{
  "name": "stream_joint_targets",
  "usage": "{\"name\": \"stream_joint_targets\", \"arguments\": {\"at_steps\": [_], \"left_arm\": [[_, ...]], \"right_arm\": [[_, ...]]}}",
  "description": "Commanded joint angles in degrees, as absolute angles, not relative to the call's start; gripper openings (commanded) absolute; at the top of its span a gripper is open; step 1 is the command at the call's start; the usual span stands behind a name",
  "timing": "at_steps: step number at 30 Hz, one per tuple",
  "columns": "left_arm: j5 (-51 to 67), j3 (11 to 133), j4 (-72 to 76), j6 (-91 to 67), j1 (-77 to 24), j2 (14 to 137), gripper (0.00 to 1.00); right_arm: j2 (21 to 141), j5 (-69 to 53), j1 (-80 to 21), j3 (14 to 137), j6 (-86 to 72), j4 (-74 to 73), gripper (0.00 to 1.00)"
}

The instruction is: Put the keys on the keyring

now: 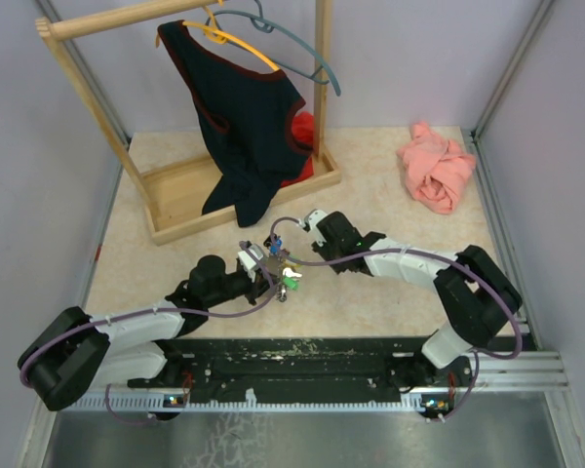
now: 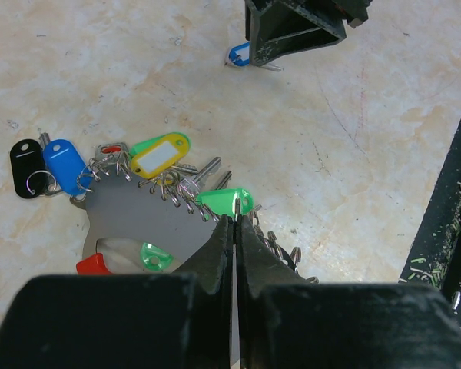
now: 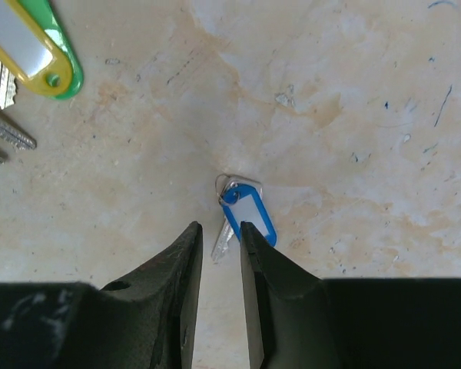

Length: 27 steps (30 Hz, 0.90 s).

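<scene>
The keyring [image 2: 131,223] is a grey plate edged with small wire rings, carrying several keys with tags: blue [image 2: 65,165], black, yellow-green [image 2: 161,155] and green [image 2: 224,201]. My left gripper [image 2: 236,219] is shut, its tips pinching a thin metal ring at the plate's edge beside the green tag. One loose key with a blue tag [image 3: 250,215] lies flat on the table. My right gripper [image 3: 220,227] hangs open just above it, with the key blade in the gap and the right finger [image 3: 253,246] over the tag's end. The top view shows both grippers [image 1: 276,255] close together.
A wooden clothes rack [image 1: 175,210] with a dark shirt [image 1: 244,127] on hangers stands at the back left. A pink cloth [image 1: 437,171] lies at the back right. A black rail [image 1: 302,356] runs along the near edge.
</scene>
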<state>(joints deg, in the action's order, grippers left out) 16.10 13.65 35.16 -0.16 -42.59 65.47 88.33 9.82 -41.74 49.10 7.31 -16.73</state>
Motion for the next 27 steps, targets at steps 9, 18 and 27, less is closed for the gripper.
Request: {"name": "stream_joint_targets", "arguments": {"at_steps": [9,18,27], "left_arm": [[17.30,13.55,37.62,0.18,-42.28,65.97,0.01],[17.41,13.65,37.62,0.17,-42.28,66.04,0.01],[17.35,13.54,37.35,0.12,-42.28,65.61,0.01]], "right_arm": [[91.59,10.98,-41.57,49.06,9.89,-9.21,0.27],[94.11,13.13,-41.57,50.31,8.59,-10.03,0.19],[94.18,11.66,-41.47,54.08,6.77,-14.61,0.00]]}}
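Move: The loose blue-tagged key lies just ahead of my open right fingertips, about 2 cm forward, almost in line sideways, and some 2 cm below. On the keyring, the yellow tag is roughly 10 cm to the left and 3 cm forward of that hand, with the lower green tag some 11 cm left and 3 cm back. From my left hand, which still holds the keyring, the loose key is around 13 cm right, 5 cm forward and 6 cm lower. With my right hand I first edge forward about 1.5 cm over the loose blue-tagged key, then sink some 2 cm to it. From their partly open gap my fingers then shut fully, pinching the small wire loop at the tag's end down at the table. My left hand stays put and keeps its hold on the keyring. ##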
